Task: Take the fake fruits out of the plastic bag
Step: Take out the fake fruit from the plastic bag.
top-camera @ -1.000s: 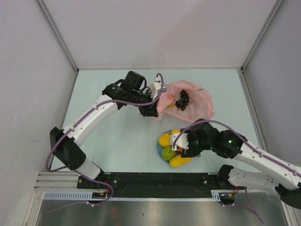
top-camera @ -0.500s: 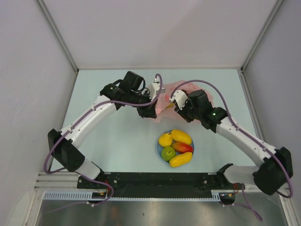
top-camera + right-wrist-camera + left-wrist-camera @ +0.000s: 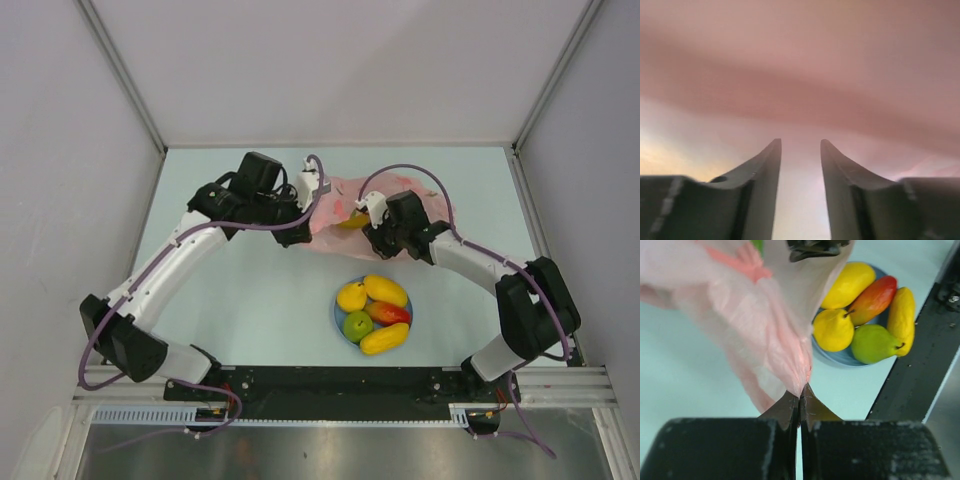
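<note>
The pink plastic bag (image 3: 330,200) lies at the back middle of the table. My left gripper (image 3: 306,214) is shut on its near left edge and holds the film pinched and lifted (image 3: 801,390). My right gripper (image 3: 373,228) is open and reaches into the bag's mouth; its wrist view shows only pink film around the empty fingers (image 3: 800,145). A yellow fruit (image 3: 352,221) shows inside the bag beside the right gripper. The grape bunch is hidden. Several fruits sit on the blue plate (image 3: 336,314): yellow pear (image 3: 832,329), green pear (image 3: 872,343), red-orange mango (image 3: 873,292) and two yellow ones.
The blue plate (image 3: 840,357) stands near the front middle, between the two arms. The black base rail (image 3: 340,380) runs along the near edge. Grey walls close the left, back and right sides.
My right arm has swung from above the plate to the bag and pushed its gripper into the mouth, covering the grape bunch. My left gripper has drawn the bag's edge a little to the left.
</note>
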`<state>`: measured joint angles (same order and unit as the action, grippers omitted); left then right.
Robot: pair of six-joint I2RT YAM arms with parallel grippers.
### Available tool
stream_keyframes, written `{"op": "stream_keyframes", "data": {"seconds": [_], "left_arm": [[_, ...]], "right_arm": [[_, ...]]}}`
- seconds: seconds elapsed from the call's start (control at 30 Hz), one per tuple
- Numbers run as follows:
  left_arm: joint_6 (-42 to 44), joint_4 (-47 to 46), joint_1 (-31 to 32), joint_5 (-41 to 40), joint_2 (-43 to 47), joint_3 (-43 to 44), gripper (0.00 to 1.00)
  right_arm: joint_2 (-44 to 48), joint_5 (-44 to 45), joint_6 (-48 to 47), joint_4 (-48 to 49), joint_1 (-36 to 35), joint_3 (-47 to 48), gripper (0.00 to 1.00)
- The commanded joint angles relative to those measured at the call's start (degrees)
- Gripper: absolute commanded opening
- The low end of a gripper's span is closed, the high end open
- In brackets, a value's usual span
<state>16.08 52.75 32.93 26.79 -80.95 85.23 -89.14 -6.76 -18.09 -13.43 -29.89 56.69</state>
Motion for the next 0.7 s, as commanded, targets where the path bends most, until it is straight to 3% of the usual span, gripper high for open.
{"op": "stream_keyframes", "data": {"seconds": [0.0,0.13,0.3,0.5,0.67], "left_arm": [[-0.4,-2.6,-1.1,-4.2,1.3,-2.2,0.00],[0.0,-2.3,-1.1,-6.9,0.4,-3.1,0.00],[0.4,-3.1,-1.2,-14.6,-0.4,-2.2,0.00],[1.8,-4.6,-1.5,-14.0,0.4,-3.3,0.00],[1.7,-4.9,-1.6,-15.2,-1.7,-2.4,0.00]], "right_arm": [[2.1,-4.6,-2.8,6.2,-0.3,0.6,0.46],[-4.2,-6.2,-8.7,9.4,0.2,4.5,0.60],[-11.8,-6.2,-10.6,9.9,2.2,11.1,0.67],[-19.0,-9.1,-13.6,10.4,4.0,17.0,0.75],[-21.2,-14.6,-13.4,10.0,5.4,20.2,0.77]]}}
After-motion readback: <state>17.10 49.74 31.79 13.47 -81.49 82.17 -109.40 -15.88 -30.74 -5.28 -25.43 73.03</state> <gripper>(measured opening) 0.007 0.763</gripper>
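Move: The yellow fruit in the bag lies about 9 cm ahead of the right hand, 5 cm to its left and some 5 cm below; the black grapes beside it, hidden by the arm, are about 6 cm to the right of the fruit. The bowl of fruit stands roughly 17 cm back from the right hand, straight behind. From the left hand the yellow fruit is some 16 cm ahead, 10 cm to the right and 20 cm lower. Forward about 10 cm and a little left, the right hand reaches deeper into the bag towards the yellow fruit, first rising slightly and then dipping, while its part-open fingers spread wide. The left hand keeps its shut pinch on the bag's edge and carries it some 4 cm forward, 3 cm left and a little down, turning slightly counter-clockwise. ##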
